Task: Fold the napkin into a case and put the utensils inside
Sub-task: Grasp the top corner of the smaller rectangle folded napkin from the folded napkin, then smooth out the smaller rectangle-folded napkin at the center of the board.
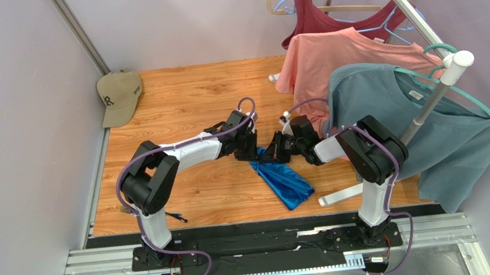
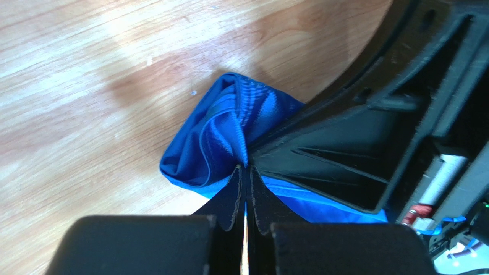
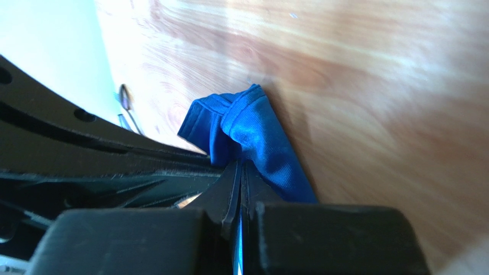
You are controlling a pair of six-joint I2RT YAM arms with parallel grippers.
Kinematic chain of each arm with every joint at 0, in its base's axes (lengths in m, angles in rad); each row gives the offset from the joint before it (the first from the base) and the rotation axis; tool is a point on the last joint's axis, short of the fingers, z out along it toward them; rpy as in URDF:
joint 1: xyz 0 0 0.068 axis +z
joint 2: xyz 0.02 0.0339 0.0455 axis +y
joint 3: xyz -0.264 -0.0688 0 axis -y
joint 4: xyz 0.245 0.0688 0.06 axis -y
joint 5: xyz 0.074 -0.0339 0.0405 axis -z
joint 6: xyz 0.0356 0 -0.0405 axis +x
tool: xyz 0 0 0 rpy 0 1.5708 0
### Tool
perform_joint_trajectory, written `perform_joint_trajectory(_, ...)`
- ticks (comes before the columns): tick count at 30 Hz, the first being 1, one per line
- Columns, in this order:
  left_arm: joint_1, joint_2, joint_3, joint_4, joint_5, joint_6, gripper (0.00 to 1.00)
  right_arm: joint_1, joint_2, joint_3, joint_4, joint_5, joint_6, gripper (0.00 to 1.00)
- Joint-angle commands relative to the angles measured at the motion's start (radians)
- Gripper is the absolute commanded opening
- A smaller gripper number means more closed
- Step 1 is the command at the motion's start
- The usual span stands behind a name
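Note:
The royal-blue napkin (image 1: 284,181) is bunched into a crumpled strip on the wooden table (image 1: 187,95), trailing from the two grippers toward the near right. At the strip's far end my left gripper (image 1: 253,152) and right gripper (image 1: 273,155) meet tip to tip. In the left wrist view the left gripper (image 2: 245,169) is shut on a gathered fold of the napkin (image 2: 212,137). The right gripper (image 3: 240,165) is likewise shut on the napkin (image 3: 258,132), with blue cloth showing between its pads. Thin dark utensils (image 1: 176,218) lie beside the left arm's base, and the right wrist view shows the utensils (image 3: 127,109) too.
A tan cap (image 1: 119,95) lies in the far left corner. A clothes rack (image 1: 414,18) stands on the right with a maroon tank top (image 1: 328,21), a salmon shirt (image 1: 336,65) and a teal-grey T-shirt (image 1: 434,133). Its white foot (image 1: 341,194) reaches toward the napkin.

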Motion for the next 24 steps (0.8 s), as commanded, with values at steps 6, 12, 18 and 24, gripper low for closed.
perform_joint_trajectory(6, -0.026, -0.009, 0.048, -0.007, -0.025, 0.006, 0.0, 0.017, -0.048, 0.002, -0.07, 0.009, -0.047, 0.0)
perform_joint_trajectory(12, -0.023, -0.044, 0.113, -0.077, -0.094, 0.075, 0.16, -0.014, -0.157, 0.063, -0.309, 0.007, -0.124, 0.0)
perform_joint_trajectory(18, -0.024, -0.099, 0.131, -0.12, -0.094, 0.089, 0.42, -0.029, -0.238, 0.151, -0.562, 0.05, -0.254, 0.02)
perform_joint_trajectory(24, -0.024, -0.254, 0.03, -0.122, -0.085, 0.049, 0.62, -0.063, -0.358, 0.154, -0.811, 0.167, -0.383, 0.06)
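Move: The smaller folded napkin's top corner is at both shut grippers' fingertips: about 1 cm ahead, 1 cm right and 1 cm below the left hand, and about 1 cm ahead and 2 cm left of the right one at its height. The napkin's near end lies roughly 14 cm back and 8 cm right of the right hand; the rack foot is some 13 cm back and 20 cm right. Both hands lift about 5 cm off the napkin's top corner, the left opening, the shut right one moving rightward. ##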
